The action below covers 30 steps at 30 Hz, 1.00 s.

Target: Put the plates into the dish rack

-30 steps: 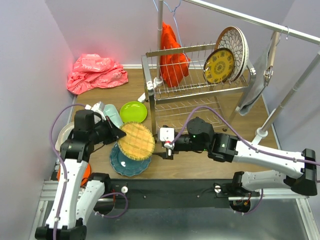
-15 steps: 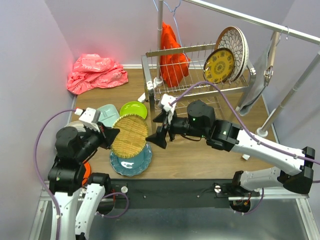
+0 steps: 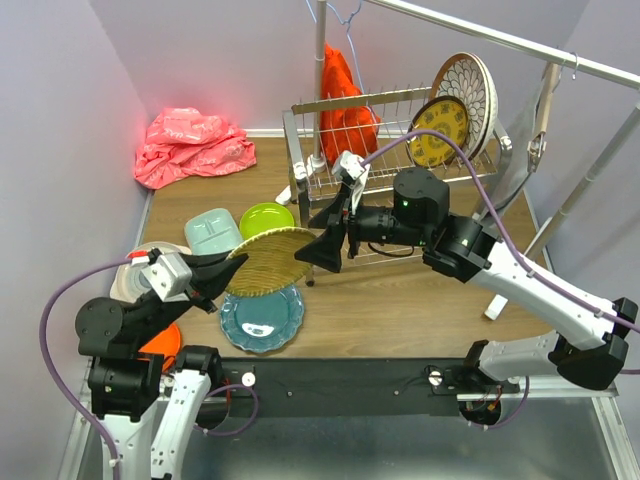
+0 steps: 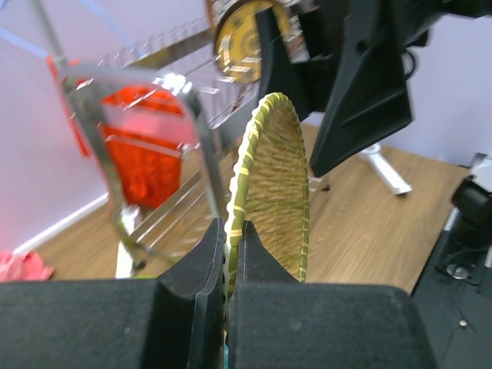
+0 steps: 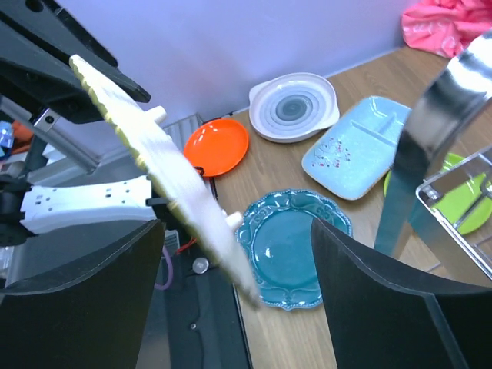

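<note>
My left gripper (image 3: 222,272) is shut on the rim of the woven-yellow plate (image 3: 270,262) and holds it tilted in the air above the teal scalloped plate (image 3: 262,318). In the left wrist view the left gripper (image 4: 232,231) pinches the woven-yellow plate (image 4: 269,192), seen edge-on. My right gripper (image 3: 318,240) stands open at that plate's right edge. In the right wrist view the woven-yellow plate (image 5: 169,169) runs between the wide-spread fingers of the right gripper (image 5: 237,231). The dish rack (image 3: 400,170) holds a white petal-patterned plate (image 3: 470,90) and a dark-yellow plate (image 3: 438,130) on its upper tier.
On the table lie a lime green plate (image 3: 265,220), a mint divided tray (image 3: 213,231), a grey-swirl plate (image 3: 135,268) and an orange plate (image 3: 160,345). A pink cloth (image 3: 190,145) lies at the back left. A red-orange cloth (image 3: 345,100) hangs behind the rack.
The left arm has lifted the woven-yellow plate off the teal plate and tipped it up. The right gripper has risen and moved back toward the rack, its jaws wider.
</note>
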Tool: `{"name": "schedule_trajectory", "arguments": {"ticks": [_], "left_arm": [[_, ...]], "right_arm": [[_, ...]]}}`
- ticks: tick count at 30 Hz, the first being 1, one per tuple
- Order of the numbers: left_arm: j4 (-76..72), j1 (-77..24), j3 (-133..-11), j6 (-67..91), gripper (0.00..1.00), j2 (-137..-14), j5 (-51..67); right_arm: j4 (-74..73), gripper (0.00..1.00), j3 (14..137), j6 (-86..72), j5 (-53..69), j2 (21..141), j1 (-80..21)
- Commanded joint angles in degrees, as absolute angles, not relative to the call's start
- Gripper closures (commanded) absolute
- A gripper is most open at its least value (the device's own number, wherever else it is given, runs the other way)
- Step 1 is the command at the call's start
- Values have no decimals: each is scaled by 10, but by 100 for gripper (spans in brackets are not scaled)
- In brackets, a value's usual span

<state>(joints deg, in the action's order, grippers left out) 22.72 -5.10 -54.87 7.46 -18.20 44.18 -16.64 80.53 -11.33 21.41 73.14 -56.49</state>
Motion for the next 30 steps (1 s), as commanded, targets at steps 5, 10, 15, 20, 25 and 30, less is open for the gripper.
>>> {"name": "schedule_trajectory", "arguments": {"ticks": [5,10,15,20,25,30], "left_arm": [[66,-53,-540,157,100,-210,537],[39,-53,-529,182,100,-215,536],[24,-53,-518,203,100,-217,526],[3,-53,-512,227,100,-223,517],[-39,-53,-505,263,95,-227,512],[-68,-53,-509,293,56,-227,491]], "right_arm": [[-185,30,849,-62,285,742,-563],[-186,49,862,-38,287,743,-563],[-188,70,862,-7,293,737,-563],[-189,100,866,32,285,733,-563],[-189,100,881,83,282,722,-563],[-190,100,910,100,253,715,-563]]}}
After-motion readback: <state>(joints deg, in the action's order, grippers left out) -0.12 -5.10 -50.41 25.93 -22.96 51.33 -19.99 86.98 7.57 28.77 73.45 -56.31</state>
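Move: The left hand already holds the yellow plate by its left rim, its middle about 6 cm to the right and 2 cm ahead. From the open right hand, whose fingers straddle the opposite rim, that middle lies some 6 cm left, 3 cm back and slightly below. The teal plate is on the table about 13 cm left of the right hand, 3 cm back and 36 cm down; the dish rack's middle is about 17 cm ahead, 13 cm right and 20 cm down. Rising together by about 3 cm, the hands pass the yellow plate over in the air: the left eases 2 cm rightward, turning slightly clockwise, while the right shuts from wide open and pinches the right rim. The right wrist rolls some 20 degrees, its forward side rising; once the right grip is shut, the left fingers start to part around the left rim. ##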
